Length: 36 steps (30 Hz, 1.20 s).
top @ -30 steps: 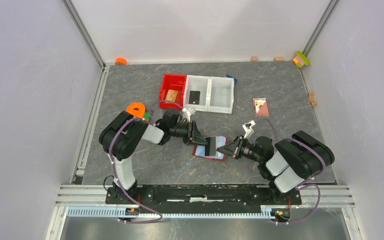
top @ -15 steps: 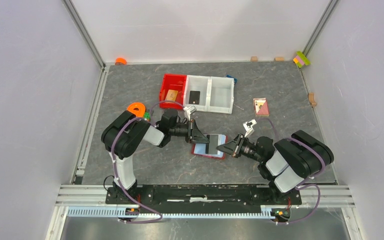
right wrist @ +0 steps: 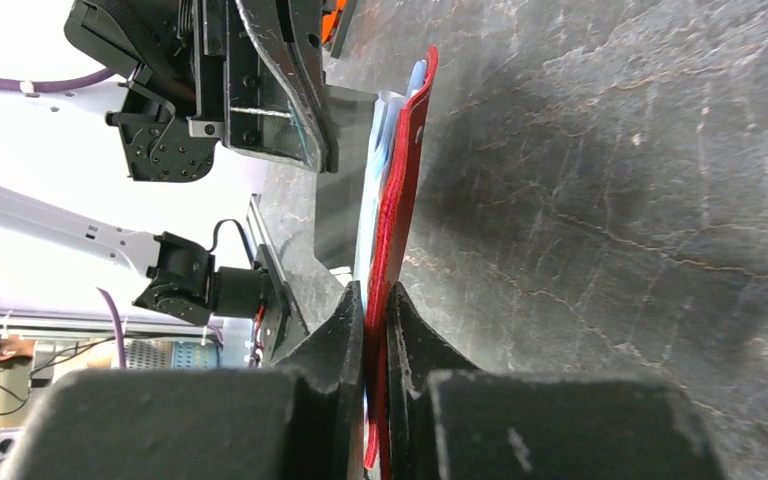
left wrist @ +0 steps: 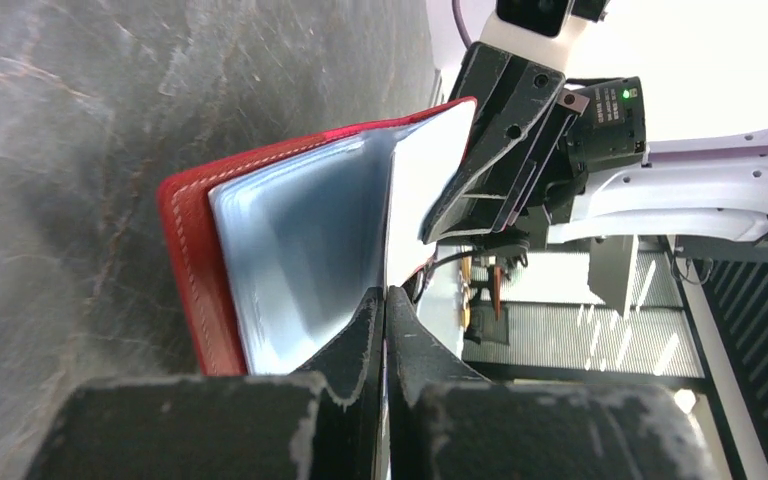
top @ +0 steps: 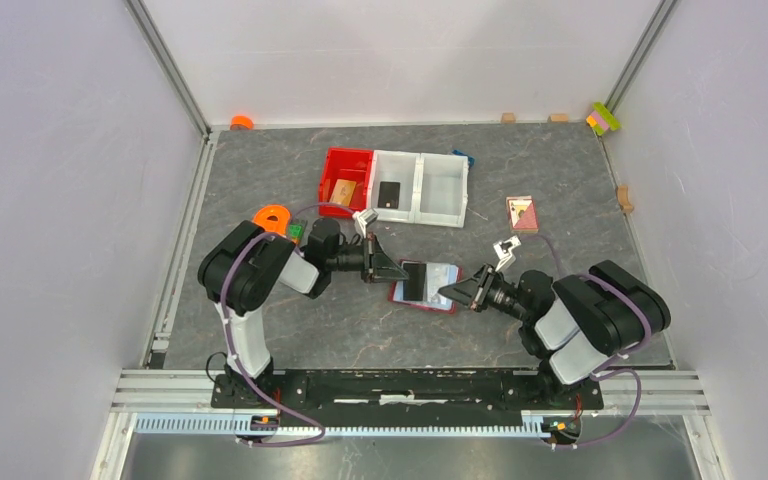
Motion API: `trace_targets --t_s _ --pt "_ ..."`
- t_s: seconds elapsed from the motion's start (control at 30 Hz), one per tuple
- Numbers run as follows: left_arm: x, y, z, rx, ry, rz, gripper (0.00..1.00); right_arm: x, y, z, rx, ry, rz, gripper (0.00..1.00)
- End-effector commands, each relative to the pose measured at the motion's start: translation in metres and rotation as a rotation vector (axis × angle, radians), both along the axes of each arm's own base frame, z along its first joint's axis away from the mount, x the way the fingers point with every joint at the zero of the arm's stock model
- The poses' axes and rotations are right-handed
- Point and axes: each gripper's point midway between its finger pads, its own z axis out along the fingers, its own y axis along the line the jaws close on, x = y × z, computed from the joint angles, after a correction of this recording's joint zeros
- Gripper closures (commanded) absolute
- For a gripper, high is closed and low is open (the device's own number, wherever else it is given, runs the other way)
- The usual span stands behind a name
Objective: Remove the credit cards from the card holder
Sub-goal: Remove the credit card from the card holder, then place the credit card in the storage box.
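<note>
The dark red card holder (top: 426, 306) is held open above the grey table between both arms, also seen in the left wrist view (left wrist: 195, 250) and the right wrist view (right wrist: 407, 170). A black credit card (top: 442, 275) sits in it. My left gripper (top: 401, 272) reaches in from the left, shut (left wrist: 385, 292) on the thin edge of that black card (left wrist: 425, 165). From the right, my right gripper (top: 444, 294) is shut (right wrist: 377, 290) on the holder's red edge. A tan-orange card (top: 343, 190) lies in the red bin and a black card (top: 390, 192) in the white bin.
The red bin (top: 345, 157) and two white bins (top: 443, 160) stand in a row behind the holder. A pink-and-white patterned card (top: 522, 213) lies at the right. An orange piece (top: 272, 217) sits by the left arm. Small blocks (top: 603, 118) line the back wall.
My left gripper has closed from wide open onto the black card's edge. The holder has shifted slightly right and away. The right gripper has kept its grip.
</note>
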Motion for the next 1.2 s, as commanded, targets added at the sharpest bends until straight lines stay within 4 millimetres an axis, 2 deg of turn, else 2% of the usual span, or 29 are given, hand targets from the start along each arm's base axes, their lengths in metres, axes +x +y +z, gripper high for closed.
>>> trace_targets --t_s 0.0,0.17,0.27,0.33,0.43,0.53,0.63,0.77,0.8,1.0,1.17 --pt "0.013 0.011 0.008 -0.030 -0.026 0.070 0.98 0.005 -0.003 0.002 -0.029 -0.081 0.030 1.00" --pt "0.018 0.018 0.005 0.004 -0.046 0.108 0.98 0.016 -0.001 -0.017 -0.104 -0.062 0.060 0.98" --pt "0.021 0.022 0.001 0.060 -0.074 0.128 0.98 0.021 -0.002 -0.030 -0.175 -0.061 0.079 0.93" --pt "0.025 0.026 -0.001 0.114 -0.109 0.152 0.98 0.028 -0.005 -0.038 -0.244 -0.078 0.084 0.85" --pt "0.032 0.035 -0.006 0.227 -0.130 0.199 0.98 0.036 -0.012 -0.049 -0.342 -0.090 0.075 0.62" --pt "0.038 0.039 -0.006 0.295 -0.128 0.253 0.98 0.041 -0.019 -0.050 -0.386 -0.123 0.041 0.52" --pt "0.043 0.036 -0.002 0.384 -0.150 0.278 0.98 0.042 -0.022 -0.049 -0.401 -0.148 0.026 0.51" --pt "0.056 0.034 0.009 0.630 -0.227 0.300 0.98 0.039 -0.027 -0.052 -0.419 -0.164 0.009 0.51" --pt "0.061 0.040 0.011 0.705 -0.238 0.316 0.98 0.038 -0.029 -0.053 -0.421 -0.163 0.002 0.51" --pt "0.113 0.053 0.050 0.985 -0.330 0.388 0.98 0.034 -0.027 -0.049 -0.384 -0.180 -0.002 0.54" --pt "0.152 0.043 0.071 1.077 -0.385 0.377 0.98 0.036 -0.029 -0.052 -0.399 -0.182 -0.009 0.56"
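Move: My left hand grips the black card at the holder. The left white compartment lies about 17 cm ahead of it, 3 cm left and 5 cm lower; the red box is about 18 cm ahead and 12 cm left, and the right white compartment 17 cm ahead and 7 cm right. My right hand holds the raised card holder; the holder's resting place is about 1 cm ahead, 4 cm left and 6 cm below it. With my left hand I keep the black card pinched and draw it about 3 cm left and slightly forward off the holder, then sweep it forward and up, some 14 cm out and 9 cm higher, towards the white compartments, tipping my fingers down roughly 50 degrees. My right hand meanwhile lowers the holder about 5 cm, easing forward, tilts down some 20 degrees and opens, letting go. ##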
